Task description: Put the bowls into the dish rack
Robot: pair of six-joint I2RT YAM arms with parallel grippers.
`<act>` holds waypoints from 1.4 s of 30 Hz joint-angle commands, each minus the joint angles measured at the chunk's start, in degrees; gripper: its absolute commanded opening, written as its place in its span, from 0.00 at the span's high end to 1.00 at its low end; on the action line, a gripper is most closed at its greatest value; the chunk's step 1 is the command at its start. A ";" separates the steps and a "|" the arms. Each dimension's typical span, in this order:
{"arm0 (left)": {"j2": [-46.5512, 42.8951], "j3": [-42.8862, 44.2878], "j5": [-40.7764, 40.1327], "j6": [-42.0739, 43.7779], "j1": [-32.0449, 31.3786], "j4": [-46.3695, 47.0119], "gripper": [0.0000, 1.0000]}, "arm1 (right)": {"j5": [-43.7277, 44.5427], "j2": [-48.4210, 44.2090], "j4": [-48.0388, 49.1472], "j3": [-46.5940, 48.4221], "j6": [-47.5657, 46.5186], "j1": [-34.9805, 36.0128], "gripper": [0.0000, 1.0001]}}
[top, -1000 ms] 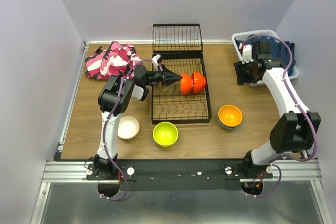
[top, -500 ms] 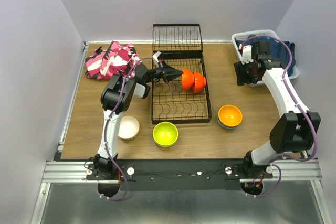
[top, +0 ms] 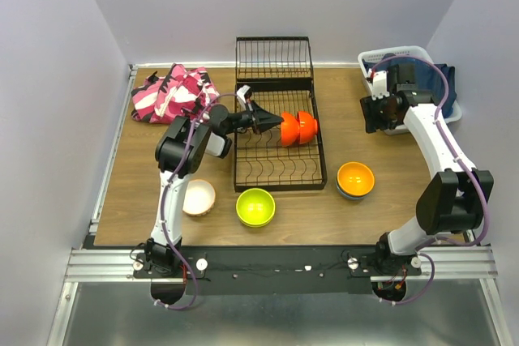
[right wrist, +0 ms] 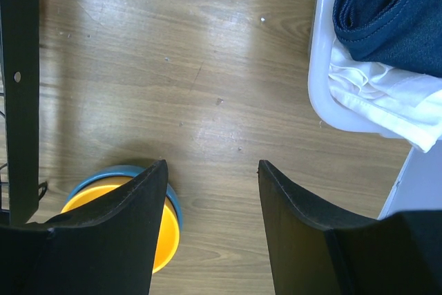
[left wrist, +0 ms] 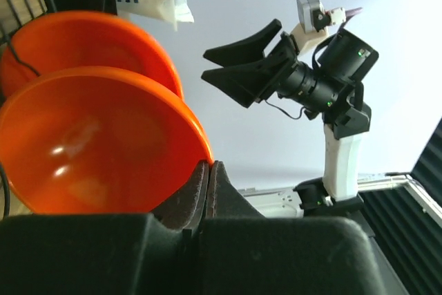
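Observation:
The black wire dish rack (top: 280, 172) lies mid-table. Two red-orange bowls stand on edge in it. My left gripper (top: 274, 123) (left wrist: 208, 165) is shut on the rim of the nearer red-orange bowl (top: 289, 129) (left wrist: 90, 143); the other one (top: 307, 127) (left wrist: 103, 39) stands right behind it. On the table lie a cream-white bowl (top: 198, 198), a lime green bowl (top: 255, 207), and an orange bowl (top: 355, 177) (right wrist: 162, 233) nested in a blue bowl (top: 345, 193) (right wrist: 124, 170). My right gripper (top: 373, 121) (right wrist: 212, 165) hangs open over bare wood, holding nothing.
A pink patterned cloth (top: 173, 92) lies at the back left. A white laundry basket (top: 454, 107) (right wrist: 321, 81) with dark blue clothing sits at the back right, beside my right gripper. The rack's upright wire section (top: 274, 57) stands at its far end.
My left gripper raised and tilted the nearer red-orange bowl slightly toward the back, then brought it down again next to the second bowl. The right arm has not moved.

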 commanded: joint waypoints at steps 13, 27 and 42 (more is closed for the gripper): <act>-15.75 -3.19 -1.90 41.28 0.85 -37.86 0.69 | -0.83 -3.27 2.63 -1.21 0.24 0.63 0.37; -31.75 6.22 -21.49 92.53 -7.40 -85.25 0.56 | -3.47 -5.38 5.27 -3.33 1.03 0.72 0.36; -27.10 13.95 -36.10 104.15 -13.47 -96.33 0.54 | -6.01 -6.43 7.21 -2.54 0.86 0.63 0.36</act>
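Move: The near orange bowl stands on its side in the rack, its upper rim at the left hand's shut fingertips; its middle is about 3 cm to the right, 1 cm back and 4 cm below. The second orange bowl sits about 5 cm farther right than the first, at much the same height. The lime bowl is some 22 cm back, 7 cm left and 10 cm down. From the right hand, the near orange bowl lies about 22 cm left, 2 cm ahead and 5 cm down. The left fingertips come free of the near orange bowl's upper rim, drawing back about 1 cm, then open about halfway as the hand sinks 2 cm. The wrist swings through roughly 80 degrees, from pointing right to pointing right, forward and down, while the hand goes back over the rack, rises, and sinks again to its starting height, 3 cm back of its start. ##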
